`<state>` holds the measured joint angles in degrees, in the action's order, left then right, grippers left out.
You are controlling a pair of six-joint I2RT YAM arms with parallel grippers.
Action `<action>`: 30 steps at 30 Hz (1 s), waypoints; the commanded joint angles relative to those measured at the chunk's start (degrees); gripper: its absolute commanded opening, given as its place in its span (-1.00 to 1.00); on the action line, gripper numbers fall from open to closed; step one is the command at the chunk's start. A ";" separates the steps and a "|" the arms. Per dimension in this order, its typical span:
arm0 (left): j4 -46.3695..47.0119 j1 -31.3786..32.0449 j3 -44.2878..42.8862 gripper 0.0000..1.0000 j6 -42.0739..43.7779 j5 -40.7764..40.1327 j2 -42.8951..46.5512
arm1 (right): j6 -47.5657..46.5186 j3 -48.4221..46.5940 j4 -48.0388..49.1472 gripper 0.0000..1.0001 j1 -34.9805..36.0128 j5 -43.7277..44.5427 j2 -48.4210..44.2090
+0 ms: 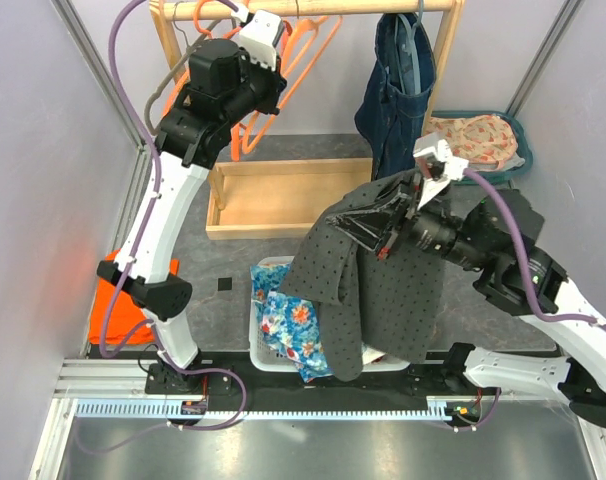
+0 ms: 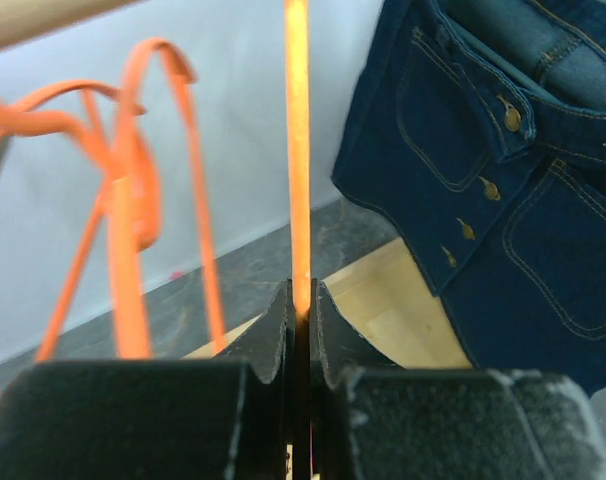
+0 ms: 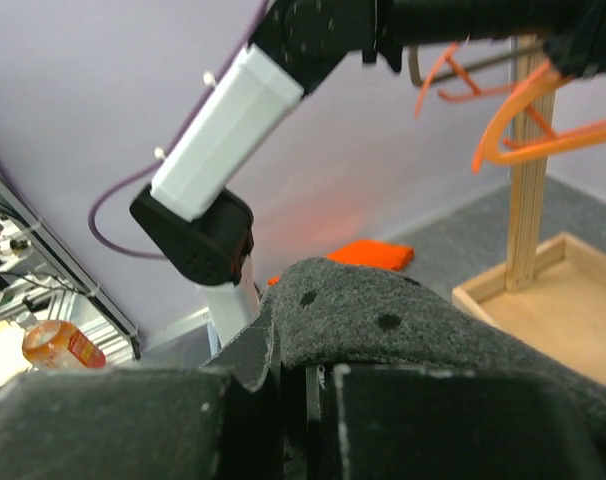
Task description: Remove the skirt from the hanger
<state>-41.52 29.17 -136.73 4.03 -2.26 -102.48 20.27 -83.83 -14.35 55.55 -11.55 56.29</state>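
A grey skirt (image 1: 383, 290) with black dots hangs from my right gripper (image 1: 391, 232), which is shut on its upper edge. It drapes down over the white basket, well apart from the rack. In the right wrist view the skirt (image 3: 403, 320) bulges over the right gripper (image 3: 293, 350). My left gripper (image 1: 280, 85) is up at the wooden rail and is shut on an orange hanger (image 1: 305, 55). In the left wrist view the hanger (image 2: 298, 150) is a thin bar pinched between the jaws of the left gripper (image 2: 301, 300). No cloth shows on it.
Other orange hangers (image 2: 133, 200) hang beside it on the rail (image 1: 313, 8). A denim garment (image 1: 398, 85) hangs at the rail's right. The rack's wooden base (image 1: 273, 195), a white basket (image 1: 268, 265) of floral cloth, a teal basket (image 1: 518, 125) and an orange cloth (image 1: 108, 300) lie around.
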 commanded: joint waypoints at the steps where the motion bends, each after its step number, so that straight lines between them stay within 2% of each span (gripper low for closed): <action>1: 3.99 -1.48 -3.55 -0.97 -3.42 8.48 -1.41 | 1.52 2.00 4.59 -1.00 0.09 1.62 -1.54; 12: 4.51 -5.09 -5.39 -0.97 -5.88 8.24 -4.22 | 5.04 10.00 9.34 -1.00 0.09 0.57 -1.28; 30: 2.23 -5.26 1.72 -0.97 -4.47 5.69 -3.26 | 9.35 18.88 9.43 -1.00 0.09 4.34 -4.17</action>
<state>-40.66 24.47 -136.64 0.67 6.15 -106.26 28.21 -66.04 -7.31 55.55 -8.23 54.02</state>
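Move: The right hand already holds the grey dotted garment. The basket lies about 48 cm below it, some 4 cm left and level fore-and-aft; the floral garment in the basket is 12 cm left of the hand and just as low, and the wooden tray 30 cm ahead, 13 cm left. From the left hand, which holds the bare orange hanger, the rail is about 10 cm ahead and 12 cm up, with the jeans 22 cm right, 7 cm ahead. Down, mostly straight, the right hand lowers the grey garment towards the basket by about 10 cm, drifting slightly left and forward while the wrist tips some 10 degrees and the fingers keep their pinch. By the rail the left hand eases roughly 3 cm forward, with two small dips that leave it about as much lower, keeping the orange hanger pinched. ##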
